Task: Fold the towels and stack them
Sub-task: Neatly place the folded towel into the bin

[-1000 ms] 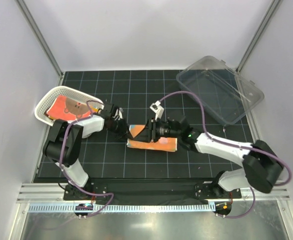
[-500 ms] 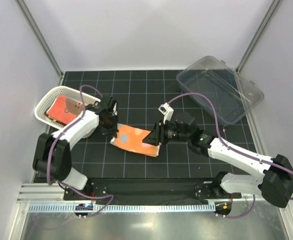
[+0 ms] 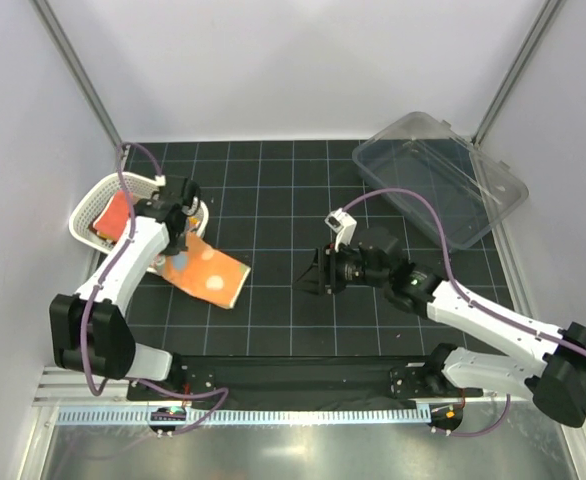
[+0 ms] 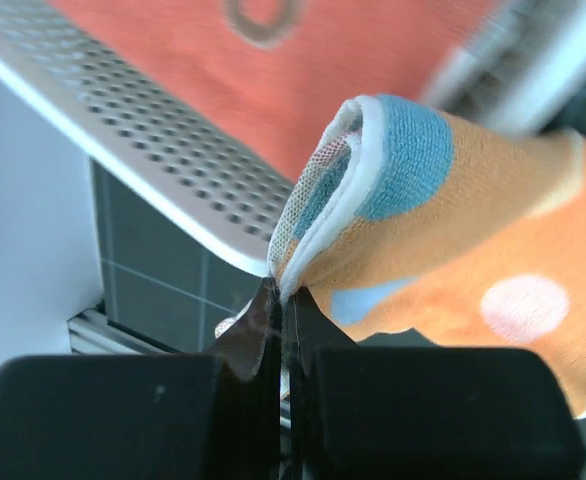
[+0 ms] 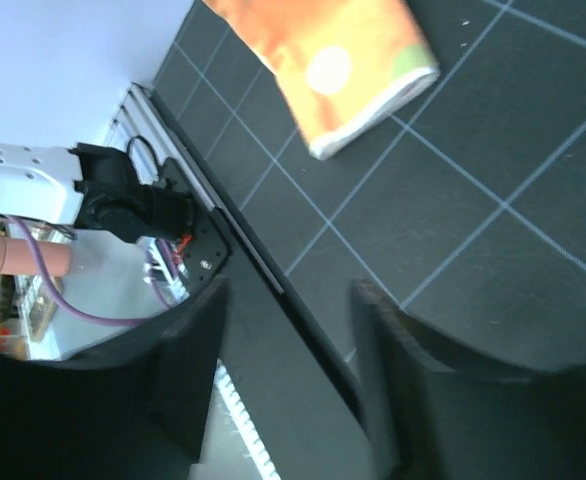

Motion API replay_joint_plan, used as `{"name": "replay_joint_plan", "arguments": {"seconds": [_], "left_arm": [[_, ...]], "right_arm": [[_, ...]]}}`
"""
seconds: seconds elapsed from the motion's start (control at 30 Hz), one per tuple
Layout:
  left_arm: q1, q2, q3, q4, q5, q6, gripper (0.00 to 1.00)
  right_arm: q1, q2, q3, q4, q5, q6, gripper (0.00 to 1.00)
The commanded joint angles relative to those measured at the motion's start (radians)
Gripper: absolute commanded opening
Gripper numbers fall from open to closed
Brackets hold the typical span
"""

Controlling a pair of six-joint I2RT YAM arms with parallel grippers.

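Observation:
A folded orange towel (image 3: 209, 273) with pale and blue spots hangs slanting down to the mat beside the white mesh basket (image 3: 90, 199). My left gripper (image 3: 176, 236) is shut on its upper folded edge; the left wrist view shows that white-hemmed edge of the spotted towel (image 4: 423, 220) pinched between the jaws of the left gripper (image 4: 283, 290). A red-orange towel (image 3: 115, 214) lies inside the basket and fills the top as the towel (image 4: 303, 70). My right gripper (image 3: 313, 278) stands open and empty over the mat right of the towel; from the right gripper (image 5: 288, 290) the towel's end (image 5: 343, 60) lies ahead.
A clear plastic bin (image 3: 438, 190) sits tilted at the back right corner. The basket's rim (image 4: 153, 160) is close to the held towel. The black grid mat (image 3: 273, 190) ends at a metal rail (image 3: 303, 405) along the near edge.
My left gripper shut on the spotted towel and dragged it left to the basket. My right gripper let the towel go, opened wider and stayed near the middle.

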Motion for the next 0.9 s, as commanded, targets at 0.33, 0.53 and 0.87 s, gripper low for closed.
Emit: {"name": "replay_joint_plan", "arguments": {"seconds": [0.33,0.53,0.87], "left_arm": [[0.283,0.167,0.238,0.164,-0.046,0.061,0.00],[0.408,0.259,0.391,0.137,-0.002,0.076,0.00],[0.537,0.442,0.522,0.169,0.047,0.037,0.00]], "right_arm": [[-0.021,-0.120,0.030,-0.139,0.187,-0.153,1.00],[-0.041,-0.087,0.033,-0.136,0.196,-0.193,1.00],[-0.122,-0.008,0.047,-0.113,0.122,-0.226,1.00]]}}
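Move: The left hand, low by the bin's near right rim, pinches a corner of the folded orange towel; the white bin's middle lies about 9 cm left, 6 cm ahead and 8 cm below. The coral towel inside is some 14 cm left, 7 cm ahead, 8 cm below, and the held towel's free end about 12 cm right, 10 cm back, 11 cm below. From the right hand the bin is some 42 cm left, 14 cm ahead, 14 cm below. Still pinching the towel, left hand sweeps some 20 cm left and forward over the bin; right opens, moving right. ##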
